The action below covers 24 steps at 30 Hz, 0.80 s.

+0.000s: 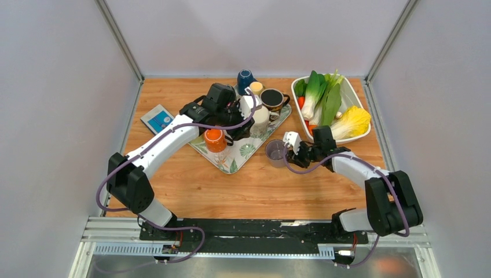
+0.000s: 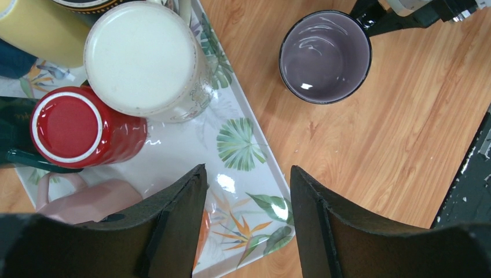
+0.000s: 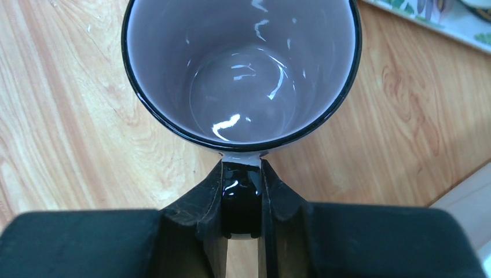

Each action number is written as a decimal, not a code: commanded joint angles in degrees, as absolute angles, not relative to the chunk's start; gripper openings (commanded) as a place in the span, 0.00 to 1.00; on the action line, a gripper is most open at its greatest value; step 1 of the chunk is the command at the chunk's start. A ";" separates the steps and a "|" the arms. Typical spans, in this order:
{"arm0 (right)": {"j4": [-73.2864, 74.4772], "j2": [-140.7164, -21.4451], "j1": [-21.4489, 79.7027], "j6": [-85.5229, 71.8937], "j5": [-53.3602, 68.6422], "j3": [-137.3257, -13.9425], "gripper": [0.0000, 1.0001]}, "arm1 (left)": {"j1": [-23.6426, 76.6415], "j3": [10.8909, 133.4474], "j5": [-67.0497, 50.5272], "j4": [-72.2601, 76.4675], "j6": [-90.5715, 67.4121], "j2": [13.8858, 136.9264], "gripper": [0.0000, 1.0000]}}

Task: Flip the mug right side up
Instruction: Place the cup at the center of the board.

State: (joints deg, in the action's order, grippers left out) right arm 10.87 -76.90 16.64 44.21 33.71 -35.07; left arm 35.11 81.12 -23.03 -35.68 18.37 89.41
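A purple mug stands on the wooden table just right of the tray, mouth up and empty inside. My right gripper is shut on its black handle, and the same gripper shows from above at the mug's right side. My left gripper hangs open over the tray's near corner with nothing between its fingers. From above, the left gripper sits among the mugs on the tray. The purple mug also shows in the left wrist view, apart from those fingers.
The leaf-print tray carries a red mug and a cream mug, both bottom up, plus a pink mug on its side. A dark mug and blue mug stand behind. A white vegetable basket is at the back right.
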 commanded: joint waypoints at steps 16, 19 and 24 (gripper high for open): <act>19.73 -84.49 15.61 58.06 37.57 -41.12 0.45 | 35.16 80.36 -22.71 -35.43 19.18 87.00 0.62; 21.08 -84.63 14.51 58.12 37.53 -42.85 0.53 | 35.17 80.46 -22.39 -35.32 19.43 86.87 0.62; 31.39 -82.92 12.96 61.12 38.23 -49.73 0.68 | 35.09 79.28 -20.53 -36.42 20.99 85.34 0.63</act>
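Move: The right hand still pinches the mug's handle; the board spot to set it on lies about 5 cm to its left, 1 cm ahead and 5 cm below. From this hand, the cream mug is some 12 cm ahead and 10 cm left, and the vegetable basket some 16 cm ahead and 15 cm right, both about level. From the left hand, the board spot is about 13 cm right, 3 cm back and 20 cm down. The right hand lowers the mug, sinking about 2.5 cm, opens off the handle, then rises about 1.5 cm. ##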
